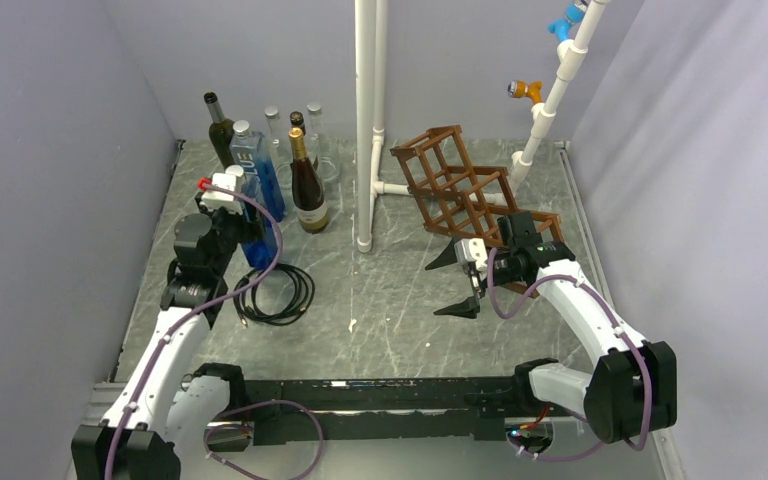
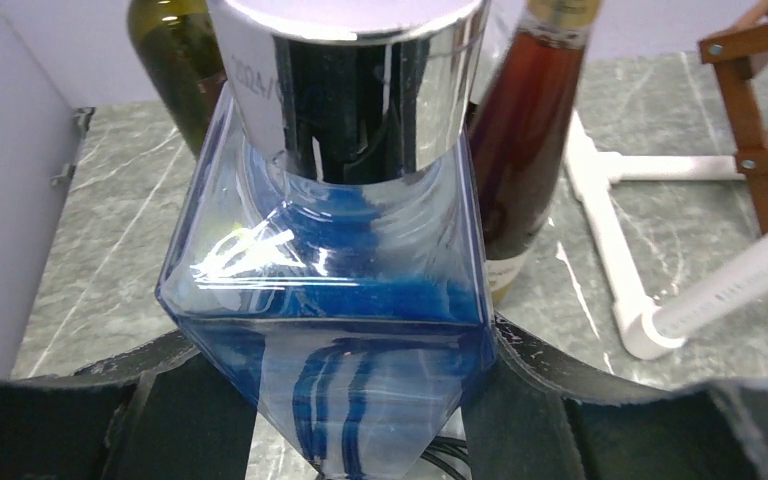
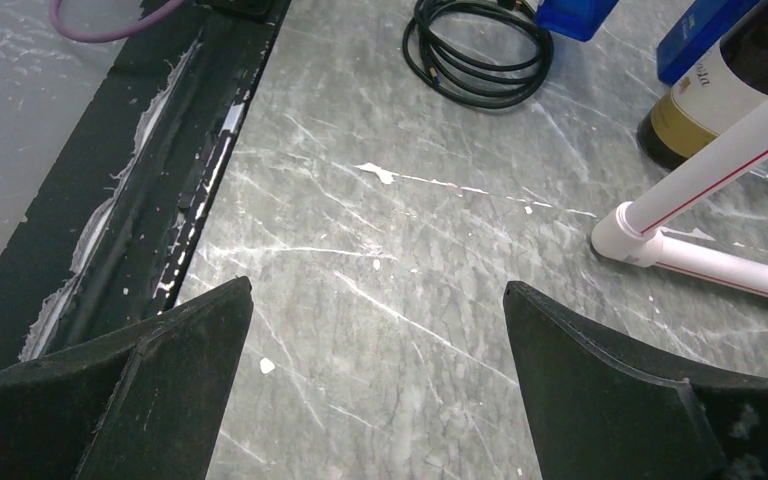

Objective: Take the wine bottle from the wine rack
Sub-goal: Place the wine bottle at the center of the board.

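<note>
The wine bottle (image 2: pixel 330 300), a square blue glass bottle with a silver cap, stands upright at the left of the table. My left gripper (image 2: pixel 345 405) is shut on its body, one black finger on each side; from above the left gripper (image 1: pixel 250 235) sits beside the bottle (image 1: pixel 258 250). The brown wooden wine rack (image 1: pixel 460 190) lies at the back right, and I see no bottle in its cells; its corner also shows as the rack (image 2: pixel 760 110). Just in front of it my right gripper (image 1: pixel 450 283) hangs open over bare table, the same gripper (image 3: pixel 377 290) holding nothing.
Several other bottles stand at the back left: a second blue one (image 1: pixel 260 165), a dark green one (image 1: pixel 220 130), an amber one (image 1: pixel 307 190). A white pipe stand (image 1: pixel 365 120) rises mid-table. A coiled black cable (image 1: pixel 275 292) lies near the held bottle.
</note>
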Robot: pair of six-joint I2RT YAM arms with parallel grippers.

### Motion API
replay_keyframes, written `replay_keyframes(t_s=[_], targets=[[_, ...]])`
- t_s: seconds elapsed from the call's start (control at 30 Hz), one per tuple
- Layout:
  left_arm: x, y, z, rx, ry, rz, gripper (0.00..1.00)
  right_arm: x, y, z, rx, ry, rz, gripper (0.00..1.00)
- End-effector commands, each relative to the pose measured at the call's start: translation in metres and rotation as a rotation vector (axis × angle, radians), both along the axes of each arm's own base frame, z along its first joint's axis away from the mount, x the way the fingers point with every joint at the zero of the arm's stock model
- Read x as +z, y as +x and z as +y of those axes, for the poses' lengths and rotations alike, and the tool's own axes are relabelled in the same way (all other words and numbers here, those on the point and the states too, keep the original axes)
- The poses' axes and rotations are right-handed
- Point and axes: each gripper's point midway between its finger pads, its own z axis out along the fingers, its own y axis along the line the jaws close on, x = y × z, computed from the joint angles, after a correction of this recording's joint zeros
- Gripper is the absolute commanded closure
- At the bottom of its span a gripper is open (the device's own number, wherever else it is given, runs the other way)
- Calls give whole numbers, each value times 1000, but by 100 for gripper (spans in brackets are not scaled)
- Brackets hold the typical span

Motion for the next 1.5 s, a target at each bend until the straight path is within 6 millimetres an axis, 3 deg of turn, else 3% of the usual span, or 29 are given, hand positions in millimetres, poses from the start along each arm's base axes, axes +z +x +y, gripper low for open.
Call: replay_keyframes(t_s=[0.0, 0.3, 0.67, 0.97, 1.33, 1.47], targets=[[121, 8, 20, 71, -26, -378, 100, 7, 1, 1, 8, 26, -57, 1], [121, 31, 58, 180, 47, -382, 100, 7, 1, 0, 8, 23, -59, 1], [119, 59, 91, 252, 54, -382, 100, 4, 1, 0, 8, 14, -59, 1], [113, 81, 103, 236, 14, -406, 100, 2, 2, -1, 7, 8, -60, 1], [87, 105, 108, 203, 1, -364, 100, 0, 2, -1, 4, 2, -58, 1], [80, 106, 107, 194, 11, -353, 82, 0, 3, -1, 4, -1, -59, 1]])
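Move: The left hand already holds a blue bottle upright; the free board spot it goes to is about 10 cm ahead, 11 left and 19 below. The standing blue bottle is some 14 cm straight ahead, the green bottle 22 ahead and 7 left, the gold-capped bottle 11 ahead and 12 right, the coiled cable 8 back and 3 right. From the right hand the spot lies about 23 cm ahead, 55 left and 11 below. Left hand keeps its grip, carrying the blue bottle about 15 cm forward-left, turning 15 degrees counter-clockwise, late sinking slightly. ##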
